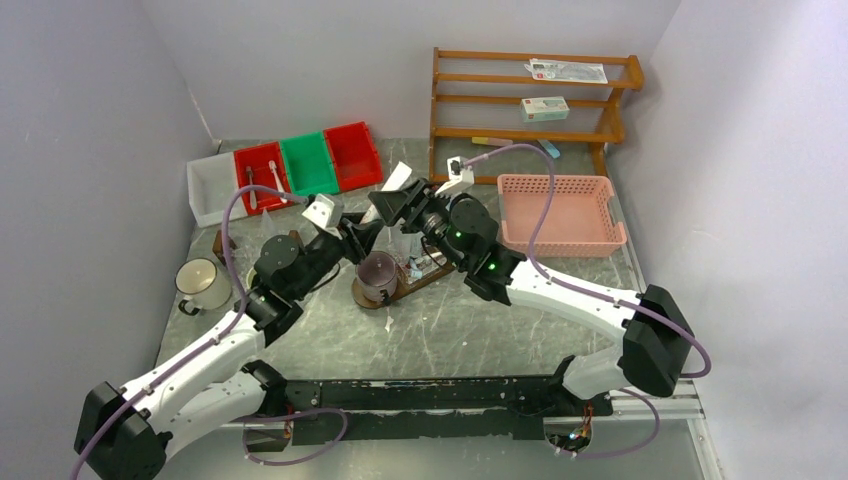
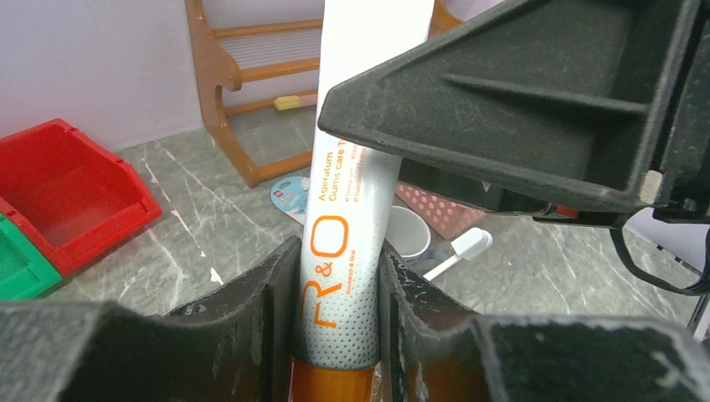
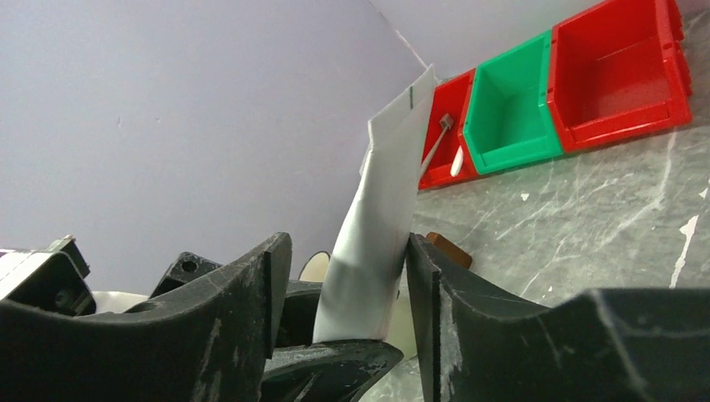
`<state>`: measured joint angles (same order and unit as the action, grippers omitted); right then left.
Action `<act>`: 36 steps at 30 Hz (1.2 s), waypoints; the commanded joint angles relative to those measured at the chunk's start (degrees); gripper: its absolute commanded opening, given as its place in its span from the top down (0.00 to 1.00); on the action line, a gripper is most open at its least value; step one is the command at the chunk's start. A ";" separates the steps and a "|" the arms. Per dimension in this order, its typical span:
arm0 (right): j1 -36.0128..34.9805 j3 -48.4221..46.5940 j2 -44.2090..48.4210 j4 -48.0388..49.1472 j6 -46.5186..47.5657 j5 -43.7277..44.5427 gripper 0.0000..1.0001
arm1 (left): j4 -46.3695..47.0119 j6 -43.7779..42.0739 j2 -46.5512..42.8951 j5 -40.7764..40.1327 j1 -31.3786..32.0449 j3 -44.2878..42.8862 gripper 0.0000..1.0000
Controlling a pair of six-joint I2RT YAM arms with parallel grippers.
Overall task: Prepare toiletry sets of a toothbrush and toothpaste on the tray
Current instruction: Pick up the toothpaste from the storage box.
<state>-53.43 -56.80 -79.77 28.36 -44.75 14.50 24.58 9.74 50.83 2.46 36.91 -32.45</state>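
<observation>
A white toothpaste tube with orange lettering (image 2: 335,251) stands upright in my left gripper (image 2: 337,255), which is shut on its lower part just above the orange cap. My right gripper (image 3: 347,251) is open around the tube's upper part (image 3: 381,226): the tube touches one finger and a gap shows at the other. Both grippers meet above the back of the dark brown tray (image 1: 425,280). A purple mug (image 1: 378,272) stands on the tray's near end. A white cup (image 2: 410,230) with a white toothbrush (image 2: 460,251) shows beyond the tube.
A cream mug (image 1: 203,283) stands at the left. White, red, green and red bins (image 1: 308,162) line the back left; one red bin holds toothbrushes (image 1: 262,180). A pink basket (image 1: 560,210) sits at the right, with a wooden rack (image 1: 535,100) behind it.
</observation>
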 commanded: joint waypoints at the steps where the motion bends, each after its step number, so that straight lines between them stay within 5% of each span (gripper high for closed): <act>1: -0.58 -1.56 -1.66 -0.58 -1.16 0.34 0.46 | 5.93 -1.33 -1.85 -2.37 0.72 0.81 0.84; 7: -0.67 -2.72 -2.52 -1.64 -0.86 0.04 0.60 | 5.11 -0.90 -1.92 -2.37 1.00 0.45 0.81; 12: -0.67 -2.41 -1.36 -1.29 1.90 0.03 0.74 | -0.11 -0.59 -2.00 -2.37 1.04 -1.58 0.62; 17: -0.50 -2.09 0.63 -0.59 7.04 -0.48 0.77 | -5.39 -1.74 -2.12 -3.10 0.95 -4.17 0.42; 24: 1.52 -1.52 3.93 0.59 14.11 -6.25 0.77 | -15.02 -5.76 -2.74 1.07 0.48 -11.57 0.35; 29: 6.26 -2.43 5.81 -1.59 19.51 -18.48 0.77 | -22.45 -8.99 -1.89 11.00 -3.56 -18.58 0.33; 36: 12.72 -0.59 8.51 -1.40 25.50 -37.63 0.79 | -22.26 -6.66 3.14 36.32 -15.06 -24.19 0.32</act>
<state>-42.89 -58.04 -73.67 25.36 -24.47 -9.04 4.25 2.55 51.03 20.82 26.87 -53.84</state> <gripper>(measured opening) 0.267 0.677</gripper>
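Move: The toothpaste stands nearly upright between the right hand's open fingers, its middle about 1 cm to the left and 1 cm below. From the left hand, still gripping it just above the orange cap, its middle is some 5 cm up and 1 cm forward and right. From the right hand, the purple mug is roughly 4 cm back, 2 cm left; the clear holder is 1 cm back, 8 cm right, both some 28 cm below. The right fingers close around the middle of the toothpaste after easing about 1 cm left and down, taking a pinch on it; only then do the left fingers open and let go, that hand rising some 10 cm clear of the tube with a slight tilt. The right hand keeps its grip and draws up and to the right, about 5 cm each way, fingers tipping up some 20 degrees. ##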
